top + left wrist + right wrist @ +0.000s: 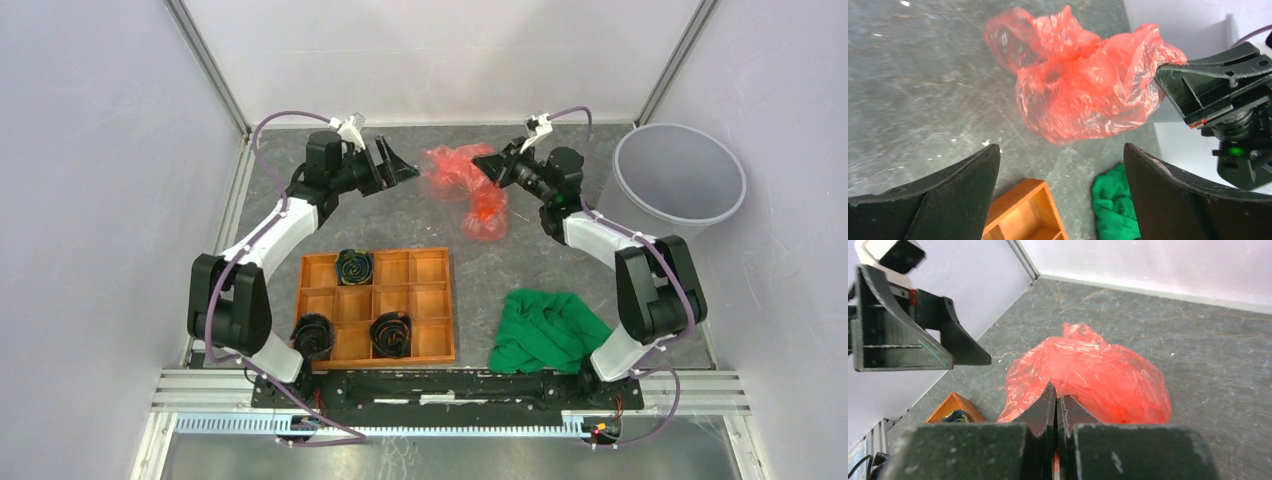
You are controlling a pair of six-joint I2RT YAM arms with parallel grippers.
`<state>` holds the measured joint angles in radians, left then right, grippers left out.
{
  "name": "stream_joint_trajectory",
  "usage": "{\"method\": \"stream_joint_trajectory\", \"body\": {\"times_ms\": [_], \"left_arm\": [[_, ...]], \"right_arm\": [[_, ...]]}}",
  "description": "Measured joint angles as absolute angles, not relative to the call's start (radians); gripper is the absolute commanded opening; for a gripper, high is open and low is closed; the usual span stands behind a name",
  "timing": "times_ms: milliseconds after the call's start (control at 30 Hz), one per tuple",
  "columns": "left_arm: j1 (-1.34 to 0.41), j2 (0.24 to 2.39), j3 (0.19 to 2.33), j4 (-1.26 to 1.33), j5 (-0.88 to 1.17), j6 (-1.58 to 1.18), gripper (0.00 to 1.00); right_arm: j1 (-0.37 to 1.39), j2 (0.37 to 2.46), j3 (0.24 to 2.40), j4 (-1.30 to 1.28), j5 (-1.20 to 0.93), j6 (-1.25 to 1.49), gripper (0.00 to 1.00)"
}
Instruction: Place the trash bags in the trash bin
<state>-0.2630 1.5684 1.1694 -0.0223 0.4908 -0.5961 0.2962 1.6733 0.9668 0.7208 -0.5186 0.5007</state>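
The red trash bag [462, 178] hangs crumpled above the back middle of the table. My right gripper [489, 165] is shut on its right edge, and red film shows between the closed fingers in the right wrist view [1056, 392], with the bag [1098, 372] bulging just beyond them. A tail of the bag trails toward the table. My left gripper [405, 170] is open and empty just left of the bag, which lies ahead of its spread jaws [1060, 147] in the left wrist view [1083, 85]. The grey trash bin [690, 165] stands empty at the back right.
An orange compartment tray [430, 300] holding three dark rolled items sits at the front left. A green cloth [545, 330] lies at the front right by the right arm's base. Walls enclose the table on three sides.
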Motion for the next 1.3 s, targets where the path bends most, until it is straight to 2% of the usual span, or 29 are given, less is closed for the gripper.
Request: {"method": "stream_joint_trajectory", "body": {"times_ms": [267, 500, 633, 733, 833, 1000, 1100, 1167, 1300], "left_arm": [[-0.263, 1.631, 1.095, 0.227, 0.663, -0.796, 0.95], [-0.263, 1.753, 0.974, 0.59, 0.776, -1.089, 0.91], [-0.263, 1.832, 0.921, 0.894, 0.823, -1.316, 0.86], [-0.267, 1.918, 0.918, 1.194, 0.841, -1.536, 0.75], [-0.277, 1.994, 0.931, 1.349, 0.849, -1.692, 0.73], [-0.302, 2.025, 0.931, 1.43, 0.855, -1.786, 0.46], [-0.306, 1.997, 0.924, 1.396, 0.864, -1.739, 0.21], [-0.301, 1.935, 0.917, 1.257, 0.864, -1.636, 0.1], [-0.286, 1.735, 0.959, 0.81, 0.8, -1.294, 0.02]], "right_arm": [[0.279, 1.53, 0.894, 0.769, -0.535, 0.509, 0.01], [0.276, 1.439, 0.839, 0.856, -0.55, 0.552, 0.01], [0.276, 1.423, 0.815, 0.922, -0.567, 0.593, 0.01], [0.276, 1.417, 0.795, 0.951, -0.577, 0.615, 0.0], [0.276, 1.417, 0.788, 0.958, -0.585, 0.627, 0.0], [0.275, 1.417, 0.787, 0.989, -0.593, 0.651, 0.0], [0.275, 1.417, 0.787, 0.996, -0.597, 0.658, 0.01], [0.278, 1.417, 0.787, 0.988, -0.598, 0.648, 0.0], [0.289, 1.417, 0.797, 0.88, -0.57, 0.562, 0.04]]}}
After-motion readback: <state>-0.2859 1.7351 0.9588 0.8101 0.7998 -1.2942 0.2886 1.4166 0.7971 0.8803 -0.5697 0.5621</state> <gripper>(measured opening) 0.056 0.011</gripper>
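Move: The red trash bag already hangs from the closed right fingers, its middle about 5 cm below that hand, 3 cm left and 3 cm back. From the open left hand the bag lies some 11 cm right, level fore and aft, and about 3 cm lower. The wooden tray stands roughly 23 cm back from the left hand and 20 cm below, with no sideways offset; the bin is about 34 cm right of the right hand, 3 cm back and 8 cm lower. Left hand goes about 6 cm right, pinching the bag the still-gripping right hand lifts and draws back. ##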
